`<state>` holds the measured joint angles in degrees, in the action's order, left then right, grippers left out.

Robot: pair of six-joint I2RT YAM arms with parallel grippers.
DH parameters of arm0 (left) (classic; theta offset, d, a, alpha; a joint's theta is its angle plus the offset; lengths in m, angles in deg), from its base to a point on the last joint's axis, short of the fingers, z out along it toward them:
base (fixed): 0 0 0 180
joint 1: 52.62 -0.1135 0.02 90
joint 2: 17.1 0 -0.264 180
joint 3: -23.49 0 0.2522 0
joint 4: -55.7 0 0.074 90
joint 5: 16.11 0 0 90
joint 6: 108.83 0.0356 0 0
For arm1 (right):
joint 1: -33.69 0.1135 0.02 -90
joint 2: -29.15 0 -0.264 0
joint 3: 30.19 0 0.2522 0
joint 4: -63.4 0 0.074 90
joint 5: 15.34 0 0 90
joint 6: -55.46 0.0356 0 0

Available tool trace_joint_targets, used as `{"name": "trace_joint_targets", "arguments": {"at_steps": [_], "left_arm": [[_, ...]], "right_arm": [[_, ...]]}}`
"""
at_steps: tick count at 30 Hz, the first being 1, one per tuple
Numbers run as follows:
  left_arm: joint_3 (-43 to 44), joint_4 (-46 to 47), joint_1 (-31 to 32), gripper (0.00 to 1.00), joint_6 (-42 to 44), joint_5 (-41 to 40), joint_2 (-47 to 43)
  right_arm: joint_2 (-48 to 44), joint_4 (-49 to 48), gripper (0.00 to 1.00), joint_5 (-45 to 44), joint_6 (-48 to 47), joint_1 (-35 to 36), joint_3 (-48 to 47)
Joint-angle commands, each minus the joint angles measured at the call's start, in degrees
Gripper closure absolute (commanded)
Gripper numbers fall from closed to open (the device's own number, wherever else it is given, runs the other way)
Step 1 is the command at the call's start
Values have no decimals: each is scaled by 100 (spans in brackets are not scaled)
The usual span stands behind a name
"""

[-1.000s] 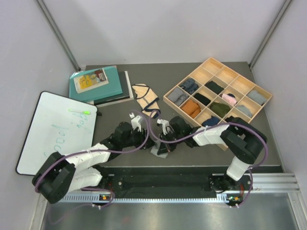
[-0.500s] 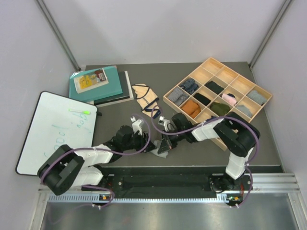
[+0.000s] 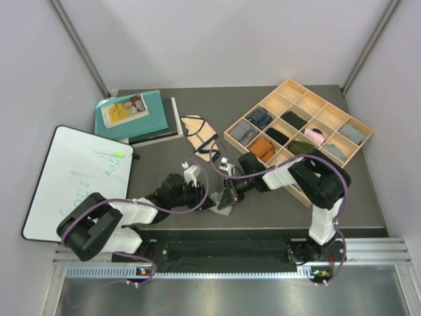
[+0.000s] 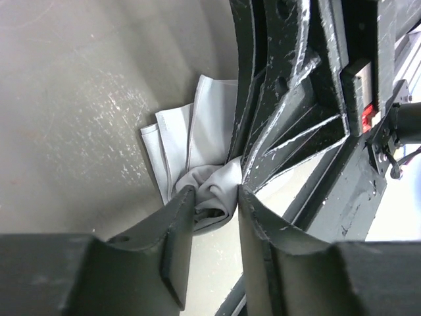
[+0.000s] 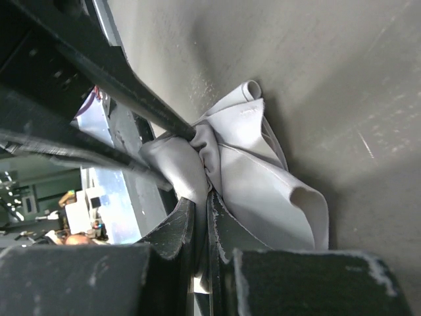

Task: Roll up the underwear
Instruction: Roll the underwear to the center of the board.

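Observation:
The light-grey underwear (image 3: 222,206) lies bunched near the table's front middle, between my two grippers. My left gripper (image 3: 210,200) comes in from the left. In the left wrist view its gripper (image 4: 216,197) is still closing around a fold of the grey underwear (image 4: 197,145), not yet gripping it. My right gripper (image 3: 230,195) comes in from the right. In the right wrist view its gripper (image 5: 202,197) is shut, pinching the grey underwear (image 5: 256,178) thinly. The beige underwear with navy edging (image 3: 200,135) lies flat further back.
A wooden compartment tray (image 3: 287,83) with rolled socks and cloths stands at the back right. A stack of books (image 3: 131,115) sits at the back left. A whiteboard (image 3: 72,178) with a green marker (image 3: 108,153) leans off the left edge.
Both grippers have barely moved over the grey underwear. The left jaws have narrowed around the bunched fold. The right jaws stay shut.

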<state>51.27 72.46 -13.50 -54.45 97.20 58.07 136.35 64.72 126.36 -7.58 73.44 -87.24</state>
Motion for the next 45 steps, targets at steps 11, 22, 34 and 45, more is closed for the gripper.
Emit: {"name": "trace_joint_targets", "arguments": {"at_steps": [11,22,34,45], "left_arm": [[707,-1426,53,100,-50,-907,427],[953,-1664,44,100,-209,-872,691],[953,-1628,44,100,-174,-767,744],[1094,-1690,44,100,-147,-749,841]], "right_arm": [[-427,454,58,-741,-376,-336,74],[-1500,858,25,-960,-876,-854,277],[-754,270,22,-1400,-1237,-846,84],[-612,691,23,-1610,-1650,-117,48]]}}
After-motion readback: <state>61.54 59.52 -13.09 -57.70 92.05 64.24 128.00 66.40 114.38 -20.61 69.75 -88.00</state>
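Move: The bunched, folded underwear lies just at both grippers: its middle is about 3 cm to the right of the left hand and 2 cm lower. The right hand still pinches its near edge, the middle some 2 cm to the left, 1 cm ahead and 1 cm lower. From the right hand, the beige cloth lies roughly 22 cm ahead and 8 cm left; the orange roll in the tray is about 19 cm ahead and 12 cm right. Left pinches the underwear, edging 2 cm forward; right releases it, swings about 7 cm forward-right, then left. ##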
